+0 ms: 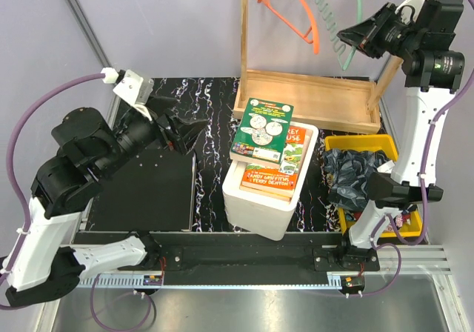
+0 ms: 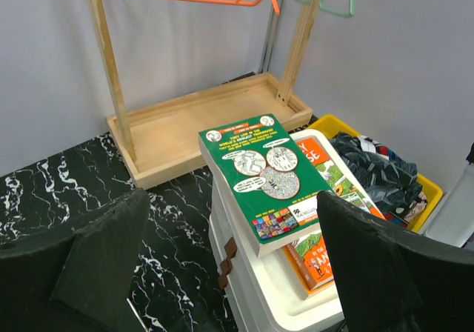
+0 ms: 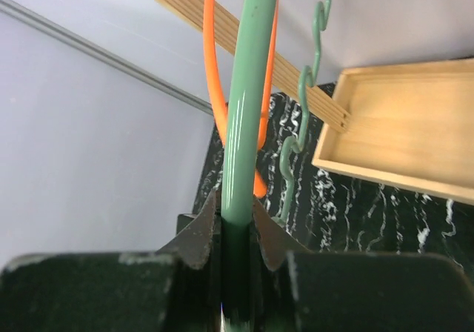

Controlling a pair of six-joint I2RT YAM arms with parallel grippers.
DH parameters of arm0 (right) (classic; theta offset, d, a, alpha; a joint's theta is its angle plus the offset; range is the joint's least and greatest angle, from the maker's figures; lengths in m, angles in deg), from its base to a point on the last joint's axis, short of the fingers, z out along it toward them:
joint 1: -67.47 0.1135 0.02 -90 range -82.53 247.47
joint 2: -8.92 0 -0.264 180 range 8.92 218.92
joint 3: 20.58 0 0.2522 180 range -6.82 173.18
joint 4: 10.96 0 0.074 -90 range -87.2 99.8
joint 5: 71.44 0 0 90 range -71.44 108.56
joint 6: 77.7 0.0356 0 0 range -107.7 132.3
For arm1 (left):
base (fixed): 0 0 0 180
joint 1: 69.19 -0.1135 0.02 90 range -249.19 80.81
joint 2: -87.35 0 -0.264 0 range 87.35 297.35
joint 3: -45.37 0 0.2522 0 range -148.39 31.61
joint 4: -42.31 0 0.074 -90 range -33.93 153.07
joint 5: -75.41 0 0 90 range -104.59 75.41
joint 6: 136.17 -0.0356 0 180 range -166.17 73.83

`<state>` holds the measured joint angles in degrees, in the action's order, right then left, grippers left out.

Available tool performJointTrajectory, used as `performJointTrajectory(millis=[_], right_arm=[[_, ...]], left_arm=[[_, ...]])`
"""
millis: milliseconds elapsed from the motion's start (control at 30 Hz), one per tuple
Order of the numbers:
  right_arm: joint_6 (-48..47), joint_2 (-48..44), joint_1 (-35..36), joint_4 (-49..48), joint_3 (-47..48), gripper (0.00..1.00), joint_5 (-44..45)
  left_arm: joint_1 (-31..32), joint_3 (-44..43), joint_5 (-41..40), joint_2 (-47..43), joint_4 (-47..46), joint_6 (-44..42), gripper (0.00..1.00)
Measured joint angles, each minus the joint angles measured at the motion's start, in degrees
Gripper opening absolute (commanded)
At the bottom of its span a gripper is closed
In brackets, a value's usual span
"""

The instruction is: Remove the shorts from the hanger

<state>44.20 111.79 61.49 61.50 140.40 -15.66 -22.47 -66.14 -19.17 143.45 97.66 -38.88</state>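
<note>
The black-navy leafy shorts (image 1: 355,173) lie crumpled in a yellow bin (image 1: 354,141); they also show in the left wrist view (image 2: 378,173). A scrap of multicolour cloth (image 1: 404,218) peeks out beside them. My right gripper (image 1: 346,37) is raised high and shut on the bare green hanger (image 1: 356,13); its jaws clamp the green bar (image 3: 248,110) in the right wrist view (image 3: 237,224). A bare orange hanger (image 1: 304,13) hangs next to it. My left gripper (image 1: 181,135) is open and empty over the table's left part, facing the white box (image 2: 231,198).
A wooden rack with a tray base (image 1: 311,95) stands at the back. A white box (image 1: 259,213) in the middle carries stacked books (image 1: 263,128). A black mat (image 1: 148,191) lies at the left on the marbled table.
</note>
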Motion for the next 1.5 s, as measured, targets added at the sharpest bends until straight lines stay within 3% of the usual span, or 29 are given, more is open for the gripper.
performJointTrajectory(millis=[367,633,667,767,867,900,967,1100,1133,1300,1500], right_arm=[[14.6,6.4,-3.0,-12.2,-1.5,0.00,-9.9],[17.6,4.9,-5.1,-17.5,-8.2,0.01,-14.9],[17.4,4.2,-5.5,-17.9,-9.5,0.09,-14.9],[15.8,2.2,-6.5,-17.7,-12.6,0.20,-14.0],[12.2,0.9,-6.8,-13.8,-13.4,0.38,-10.6],[11.2,0.8,-6.8,-11.3,-13.3,0.49,-8.9],[8.8,1.1,-7.0,-5.7,-12.5,0.59,-6.0],[3.7,3.2,-7.2,5.7,-7.1,0.95,-0.2],[2.5,3.5,-7.2,7.8,-5.6,1.00,1.3],[-1.9,2.3,-7.2,14.4,-2.5,1.00,6.8],[-6.8,-5.0,-7.1,18.0,-8.0,1.00,14.3]], left_arm=[[0.0,0.0,0.3,0.2,3.2,-0.3,0.99],[-0.1,0.0,0.4,0.2,4.2,-0.2,0.99],[-0.1,0.0,0.4,0.3,4.3,-0.1,0.99],[-0.1,0.0,0.5,0.3,4.3,0.3,0.99],[-0.1,0.0,0.7,0.4,4.4,0.8,0.99],[-0.1,0.0,0.8,0.5,4.5,1.1,0.99],[-0.1,-0.1,1.0,0.6,4.7,1.7,0.99],[-0.1,-0.3,1.7,1.3,5.1,2.7,0.99],[-0.1,-0.5,1.8,1.6,5.1,3.0,0.99],[-0.1,-1.5,2.3,3.2,5.1,4.7,0.99],[-0.1,-1.6,2.4,4.5,4.8,7.1,0.99]])
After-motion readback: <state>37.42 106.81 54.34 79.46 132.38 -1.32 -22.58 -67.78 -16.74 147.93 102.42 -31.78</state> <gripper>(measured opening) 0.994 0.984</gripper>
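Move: The right hand holds the green hanger by its near end. The orange hanger that it is to hang beside is some 8 cm ahead of this hand and 13 cm to its left, at about its height. The wooden tray lies about 9 cm ahead, 4 cm left and 48 cm below, the yellow bin 19 cm back, 13 cm right and equally low. From the empty left hand the orange hanger is about 30 cm ahead and 23 cm right, nearly level. Forward about 5 cm, the right hand carries the still-pinched green hanger in over the wooden tray, rolling its left side up. Then it swings right, down and back, some 8 cm each way, opening wide to let go, tipping down and turning clockwise as it leaves the hanger. The empty left hand sinks about 3 cm, tipping down slightly and drifting right. ##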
